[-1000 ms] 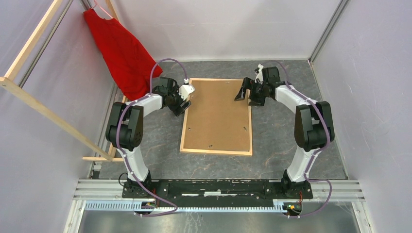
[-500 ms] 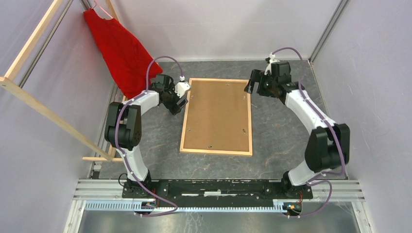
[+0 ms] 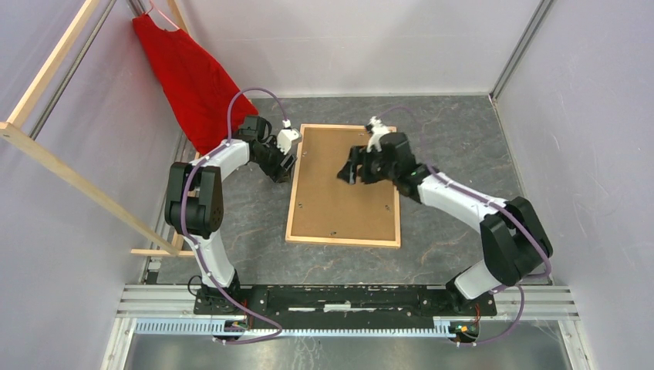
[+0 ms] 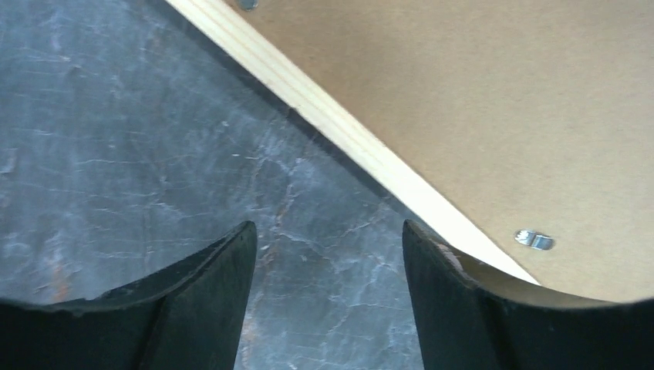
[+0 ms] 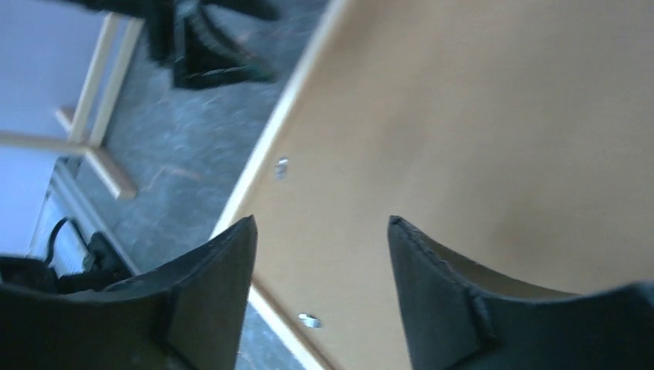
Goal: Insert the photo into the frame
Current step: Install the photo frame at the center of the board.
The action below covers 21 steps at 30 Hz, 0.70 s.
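Observation:
The frame (image 3: 343,241) lies face down in the middle of the table, its light-wood rim around a brown backing board (image 3: 339,204). The photo is out of view. My left gripper (image 3: 284,167) hangs open just outside the frame's left rim (image 4: 339,127), over bare table; its own view shows the gripper (image 4: 326,227) with nothing between the fingers. My right gripper (image 3: 348,174) is open above the far half of the backing board (image 5: 463,116). In the right wrist view the gripper (image 5: 321,222) is empty, with the frame's rim (image 5: 270,139) beyond it.
Small metal tabs (image 4: 534,240) (image 5: 282,166) sit along the board's edges. A red garment (image 3: 193,81) hangs at the far left, beside long wooden rack bars (image 3: 73,177). Grey walls close in the table on three sides.
My right arm has swung from the frame's far right corner leftward, over the backing board, and its jaws have narrowed somewhat. My left gripper has edged slightly farther back along the left rim.

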Motion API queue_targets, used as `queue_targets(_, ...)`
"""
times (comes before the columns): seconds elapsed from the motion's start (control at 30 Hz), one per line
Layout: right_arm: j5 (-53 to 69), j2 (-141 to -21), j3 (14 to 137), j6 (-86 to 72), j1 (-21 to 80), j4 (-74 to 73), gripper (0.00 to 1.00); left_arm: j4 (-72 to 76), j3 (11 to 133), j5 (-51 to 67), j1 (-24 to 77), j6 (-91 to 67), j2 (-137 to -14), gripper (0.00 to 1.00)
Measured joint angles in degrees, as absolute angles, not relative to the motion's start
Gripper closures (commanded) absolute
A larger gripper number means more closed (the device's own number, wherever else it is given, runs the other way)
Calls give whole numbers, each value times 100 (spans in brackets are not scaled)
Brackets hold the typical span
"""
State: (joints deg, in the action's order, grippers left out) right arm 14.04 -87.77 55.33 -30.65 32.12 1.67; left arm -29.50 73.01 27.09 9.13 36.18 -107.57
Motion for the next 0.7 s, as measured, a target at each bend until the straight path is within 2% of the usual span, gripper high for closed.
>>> queue_targets(0.13, 1577, -9157, 5352, -3190, 3889, 987, 47, -3103, 7301, 2967, 913, 3529, -10759, 42)
queue_targets(0.37, 1708, -10495, 5760, -3201, 4460, 1337, 48, -3205, 7338, 3214, 913, 3487, -10995, 56)
queue_targets(0.7, 1811, -11052, 5909, -3194, 4637, 1743, 49, -3293, 7354, 3223, 913, 3483, -11150, 61)
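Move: From the right hand, the metal clip at the board's near-left edge lies about 15 cm to the left, some 3 cm back and 13 cm below. The near-edge clip is 5 cm left and 12 cm back of that hand; the far-left clip stands about 17 cm beyond the near-left one. From the left hand, the frame's left rail is level with it, about 3 cm right and 4 cm below, and the near-left clip is 6 cm right and 8 cm back. Sweeping left across the board, then mostly down, the right hand goes about 12 cm left, 10 cm down and 5 cm back to just short of the near-left clip, turning some 15 degrees counter-clockwise and narrowing its fingers to half open. The left hand eases about 2 cm back, 1 cm right and then 2 cm down beside the left rail, its fingers also narrowing, to well under half open. ##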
